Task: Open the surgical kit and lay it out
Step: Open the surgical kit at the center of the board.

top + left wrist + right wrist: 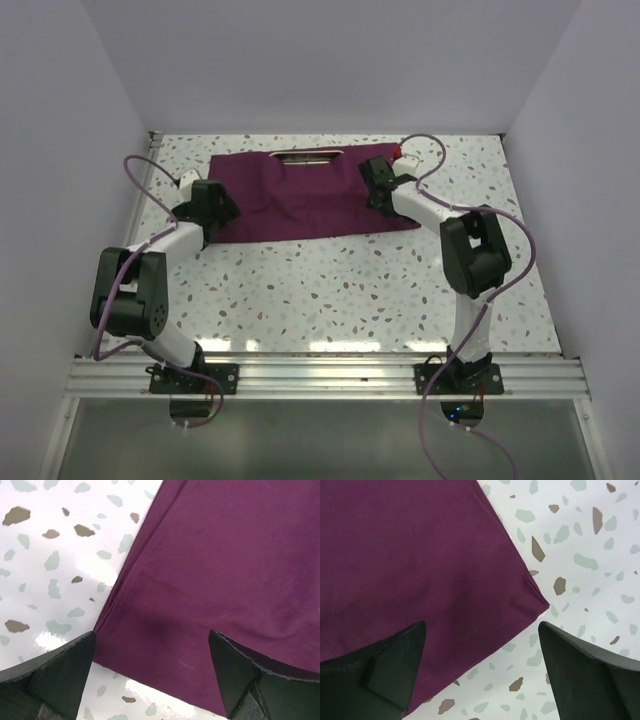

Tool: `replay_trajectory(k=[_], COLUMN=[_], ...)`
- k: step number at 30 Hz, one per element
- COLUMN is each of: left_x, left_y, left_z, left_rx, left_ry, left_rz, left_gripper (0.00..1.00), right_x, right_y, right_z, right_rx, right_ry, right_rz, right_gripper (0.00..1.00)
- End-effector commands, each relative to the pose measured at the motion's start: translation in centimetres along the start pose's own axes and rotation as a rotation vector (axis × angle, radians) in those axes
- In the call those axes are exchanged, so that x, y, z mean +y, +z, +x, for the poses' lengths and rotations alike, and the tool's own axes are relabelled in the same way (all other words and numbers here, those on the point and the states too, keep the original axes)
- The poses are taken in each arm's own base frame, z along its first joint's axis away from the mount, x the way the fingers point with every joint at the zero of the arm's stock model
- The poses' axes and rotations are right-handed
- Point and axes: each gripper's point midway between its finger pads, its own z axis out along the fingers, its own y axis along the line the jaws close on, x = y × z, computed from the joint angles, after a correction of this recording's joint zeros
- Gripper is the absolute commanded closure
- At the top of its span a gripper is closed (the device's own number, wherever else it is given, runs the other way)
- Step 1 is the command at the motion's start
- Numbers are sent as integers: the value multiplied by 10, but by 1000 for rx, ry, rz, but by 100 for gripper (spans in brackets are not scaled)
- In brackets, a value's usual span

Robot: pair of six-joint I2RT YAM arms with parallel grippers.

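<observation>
The dark purple cloth wrap (300, 195) lies spread flat across the back of the table. A strip of the shiny steel tray (308, 157) shows at its far edge; the instruments are hidden. My left gripper (212, 212) is open over the cloth's near left corner (210, 580), fingers (60, 675) straddling the corner edge, holding nothing. My right gripper (378, 186) is open over the cloth's right corner (410, 560), one finger (395, 665) above the cloth, the other above bare table.
The terrazzo table (330, 290) has white walls at the left, back and right. A small red part sits on my right wrist. Purple cables loop from both arms.
</observation>
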Motion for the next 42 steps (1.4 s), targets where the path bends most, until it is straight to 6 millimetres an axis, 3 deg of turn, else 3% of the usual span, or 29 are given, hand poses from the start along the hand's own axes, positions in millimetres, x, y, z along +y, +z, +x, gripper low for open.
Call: replay_trajectory(k=[1, 3, 4, 6, 7, 9, 10, 11, 12, 13, 14, 15, 16, 17, 18, 20, 24, 33, 36, 37, 42], left_x=[-34, -49, -63, -79, -97, -115, -140, -149, -158, -182, -186, -198, -204, -202, -210, -211, -215, -218, -220, -217, -214], left_y=[-3, -7, -10, -9, -13, 0, -6, 12, 17, 11, 32, 33, 40, 62, 66, 85, 90, 97, 102, 108, 119], left_z=[-37, -52, -65, -81, -103, -110, -135, -124, -126, -140, -121, -134, -129, -106, -111, -82, -58, -42, -42, -34, -35], left_rx=[-81, -123, -144, -173, -209, -216, -253, -215, -214, -232, -178, -208, -191, -123, -121, -33, 13, 14, 9, 34, 32], left_ry=[15, 39, 44, 69, 70, 138, 154, 198, 263, 296, 339, 379, 402, 429, 449, 469, 482, 530, 533, 539, 543], left_rz=[106, 160, 206, 250, 294, 334, 405, 423, 452, 534, 540, 563, 588, 575, 589, 613, 629, 571, 548, 532, 477], left_gripper=[2, 2, 2, 2, 2, 2, 2, 3, 4, 5, 5, 5, 5, 5, 6, 9, 10, 12, 18, 25, 38], right_x=[-1, -7, -10, -11, -11, -13, -15, -22, -23, -26, -33, -38, -40, -46, -51, -59, -71, -74, -74, -75, -77], right_y=[-8, -12, -21, -27, -32, -44, -47, -50, -59, -65, -66, -78, -83, -84, -95, -101, -118, -118, -116, -115, -116], right_z=[-2, -1, -10, -5, -4, -2, -1, 4, 1, 1, 10, 2, 4, 12, 3, 3, -10, -10, -7, -6, -7], right_rx=[13, 8, -10, -4, -3, 1, 4, 20, 20, 19, 35, 12, 11, 16, -12, -26, -68, -84, -79, -76, -86], right_ry=[62, 73, 99, 113, 117, 110, 108, 92, 96, 87, 71, 89, 81, 77, 98, 89, 93, 90, 82, 80, 82], right_rz=[-7, -7, -24, -66, -85, -134, -138, -131, -153, -168, -164, -190, -212, -213, -239, -251, -267, -272, -267, -262, -263], right_gripper=[1, 1, 1, 2, 1, 2, 2, 1, 2, 1, 2, 2, 2, 1, 2, 2, 1, 1, 2, 1, 2])
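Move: The flap's free edge by the metal tray's left end is about 22 cm ahead of the left gripper, 14 cm to its right and 1 cm lower. The tray's middle lies some 25 cm ahead and 24 cm to the right; the cloth's near left corner is roughly 3 cm back and 3 cm left. From the right gripper, the same flap edge is about 18 cm ahead and 35 cm to the left, with the cloth's near right corner some 7 cm right and 3 cm back. Bring the left gripper forward about 20 cm and some 14 cm right in a high arc over the cloth, turning some 40 degrees clockwise, then lower it to the flap beside the tray's left end and start closing the fingers around the maroon cloth. Meanwhile draw the still-open right gripper back and up, clear of the cloth. ##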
